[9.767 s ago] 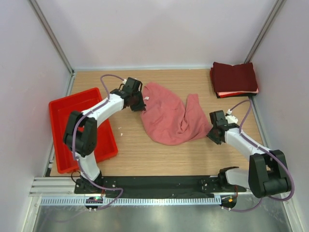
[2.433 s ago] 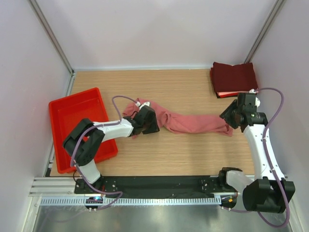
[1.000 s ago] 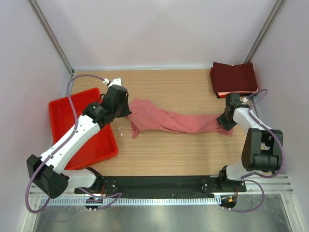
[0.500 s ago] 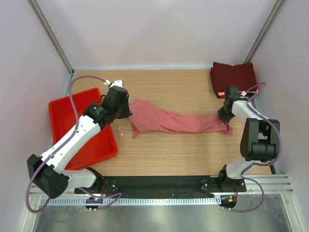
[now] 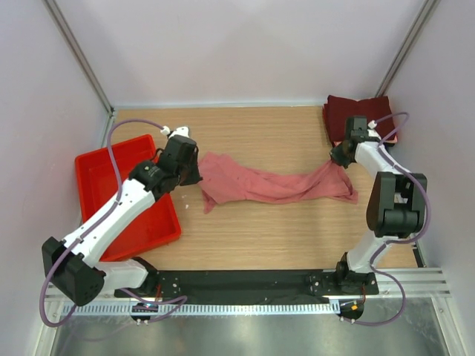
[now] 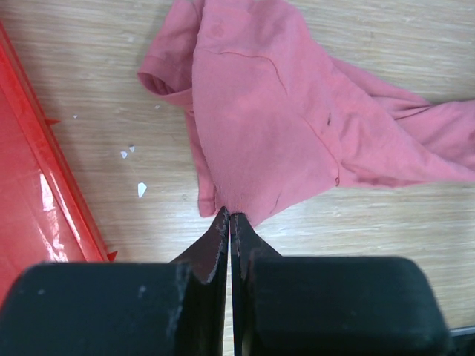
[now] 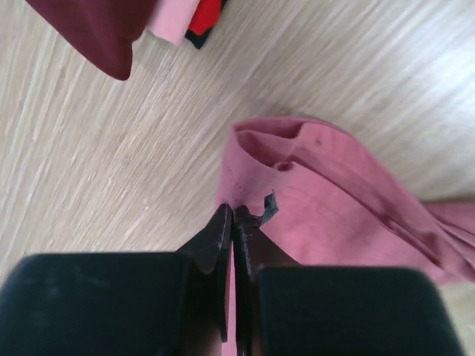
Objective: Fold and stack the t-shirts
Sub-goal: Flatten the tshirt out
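Note:
A salmon-pink t-shirt (image 5: 260,184) lies stretched in a twisted band across the middle of the table. My left gripper (image 5: 194,174) is shut on its left edge; in the left wrist view the cloth (image 6: 282,126) spreads away from the pinched tips (image 6: 229,216). My right gripper (image 5: 335,159) is shut on the shirt's right end, the hem (image 7: 245,185) pinched at the tips (image 7: 232,213). Folded dark maroon t-shirts (image 5: 364,119) are stacked at the back right, with a pale layer showing under the pile (image 7: 174,22).
A red plastic tray (image 5: 111,196) sits at the left, its rim (image 6: 44,170) close beside my left gripper. Small white scraps (image 6: 141,189) lie on the wood near the tray. White walls enclose the table on three sides.
My right gripper closed on the shirt's right end and drew it back toward the maroon stack. The left arm has risen and moved left, still holding the left edge.

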`<state>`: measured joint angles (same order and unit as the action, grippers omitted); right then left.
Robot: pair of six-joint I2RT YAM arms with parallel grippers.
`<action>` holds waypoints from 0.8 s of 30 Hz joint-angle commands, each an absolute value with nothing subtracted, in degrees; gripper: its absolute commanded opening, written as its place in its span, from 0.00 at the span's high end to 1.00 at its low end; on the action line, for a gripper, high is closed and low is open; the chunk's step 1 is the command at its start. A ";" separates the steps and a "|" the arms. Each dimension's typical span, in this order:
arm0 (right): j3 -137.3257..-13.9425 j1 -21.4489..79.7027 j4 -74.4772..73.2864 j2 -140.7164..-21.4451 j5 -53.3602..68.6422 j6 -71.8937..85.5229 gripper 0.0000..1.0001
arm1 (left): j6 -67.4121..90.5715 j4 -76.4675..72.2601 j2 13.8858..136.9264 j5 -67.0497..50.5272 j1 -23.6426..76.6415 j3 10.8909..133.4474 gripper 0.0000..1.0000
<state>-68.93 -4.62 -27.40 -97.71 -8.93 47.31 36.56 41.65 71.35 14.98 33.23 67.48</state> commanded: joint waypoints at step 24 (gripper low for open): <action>-63.46 -5.71 -45.45 -85.87 -17.05 49.92 0.59 | 33.31 41.13 73.74 8.09 32.61 70.57 1.00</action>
<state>-65.63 -5.02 -47.33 -86.00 -16.95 48.71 35.05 41.21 73.21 10.44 32.95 67.16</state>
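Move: Just under the right hand, which still pinches the t-shirt's far right corner, the bare table spot for that corner lies some 5 cm down, about 1 cm ahead and 1 cm left. The shirt's near right corner is about 12 cm back and 5 cm right, the shirt stack about 14 cm ahead and 10 cm right. From the left hand, the table spot lies roughly 50 cm right, 8 cm ahead and 16 cm below. Lowering the pinched far corner about 4 cm towards the table, the right hand opens its fingers to under half and lets go of the cloth. It then lifts about 8 cm while sweeping back towards the near right corner, ending some 10 cm behind its start, sinking a little at the end. The closed left fingers keep the shirt's left end raised, barely shifting. ##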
